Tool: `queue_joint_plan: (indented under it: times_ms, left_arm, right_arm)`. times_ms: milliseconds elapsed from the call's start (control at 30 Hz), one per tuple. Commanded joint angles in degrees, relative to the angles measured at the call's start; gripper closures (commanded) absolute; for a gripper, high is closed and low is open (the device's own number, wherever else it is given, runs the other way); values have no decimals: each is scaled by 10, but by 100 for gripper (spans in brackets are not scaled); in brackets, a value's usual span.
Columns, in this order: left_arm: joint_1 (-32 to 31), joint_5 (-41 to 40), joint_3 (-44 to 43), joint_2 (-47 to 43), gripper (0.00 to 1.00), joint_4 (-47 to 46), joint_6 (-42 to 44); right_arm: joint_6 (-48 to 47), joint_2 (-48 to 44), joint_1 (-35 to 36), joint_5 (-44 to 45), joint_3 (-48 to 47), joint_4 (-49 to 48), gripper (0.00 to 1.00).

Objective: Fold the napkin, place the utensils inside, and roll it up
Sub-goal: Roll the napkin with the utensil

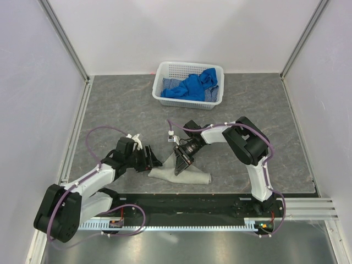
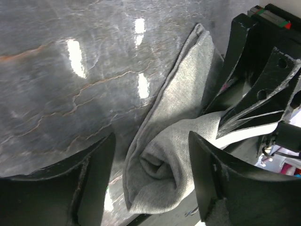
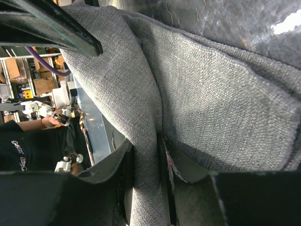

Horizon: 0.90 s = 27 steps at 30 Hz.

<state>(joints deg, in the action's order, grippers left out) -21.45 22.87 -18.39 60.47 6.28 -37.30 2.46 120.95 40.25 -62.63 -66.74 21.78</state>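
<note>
The grey-beige napkin (image 1: pixel 193 176) lies as a loose roll on the table between my two grippers. In the left wrist view its rolled end (image 2: pixel 162 174) sits between the fingers of my left gripper (image 2: pixel 150 146), which is open with a gap on the left side only. My right gripper (image 3: pixel 146 160) is shut on a fold of the napkin (image 3: pixel 211 103), pinching the cloth upright. From above, the left gripper (image 1: pixel 153 163) is at the napkin's left end and the right gripper (image 1: pixel 181 163) is over its middle. The utensils are hidden.
A white basket (image 1: pixel 165 74) with bright blue cloths (image 1: pixel 192 86) stands at the back of the table. The black rail (image 1: pixel 181 203) with the arm bases runs along the near edge. Walls close in left and right.
</note>
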Motion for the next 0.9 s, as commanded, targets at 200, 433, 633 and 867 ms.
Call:
queue_joint_plan:
  times_ms: [200,433,633,867]
  left_arm:
    - [1,46,42,46,81,-90,-27]
    - [1,53,37,70,98,-91,-15]
    - [1,55,26,98,98,-85,-7]
    - [1,43,-5,126,98,-33,-4]
  right_arm:
    - [-2,1,-3,102,-12,9,59]
    - [-2,-98,-3,171,-1,1,40]
    - [-43,-242,29,268,86,-73,24]
    - [-111,-361,180,517,176,-123,15]
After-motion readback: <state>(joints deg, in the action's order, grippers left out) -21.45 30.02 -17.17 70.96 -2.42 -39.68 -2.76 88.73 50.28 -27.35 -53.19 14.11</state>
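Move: The rolled napkin's left end lies just under the left hand's wide-open fingers, about 2 cm back, 1 cm to the right and 2 cm down. Its unrolled flap is some 3 cm ahead and 5 cm to the right of that hand. The right hand still has the middle of the roll between its fingers, some 1 cm back and 1 cm below the hand point; from it the roll's right end is about 11 cm right and 2 cm back. The roll's left end is pinched as the left hand sinks about 2 cm, easing back and right, and shuts its fingers almost fully, then stays there. The right hand opens and lets go of the roll's middle, rising some 6 cm while swinging forward about 3 cm and partly back again, its fingers turning about 45 degrees to point left and more steeply down. ##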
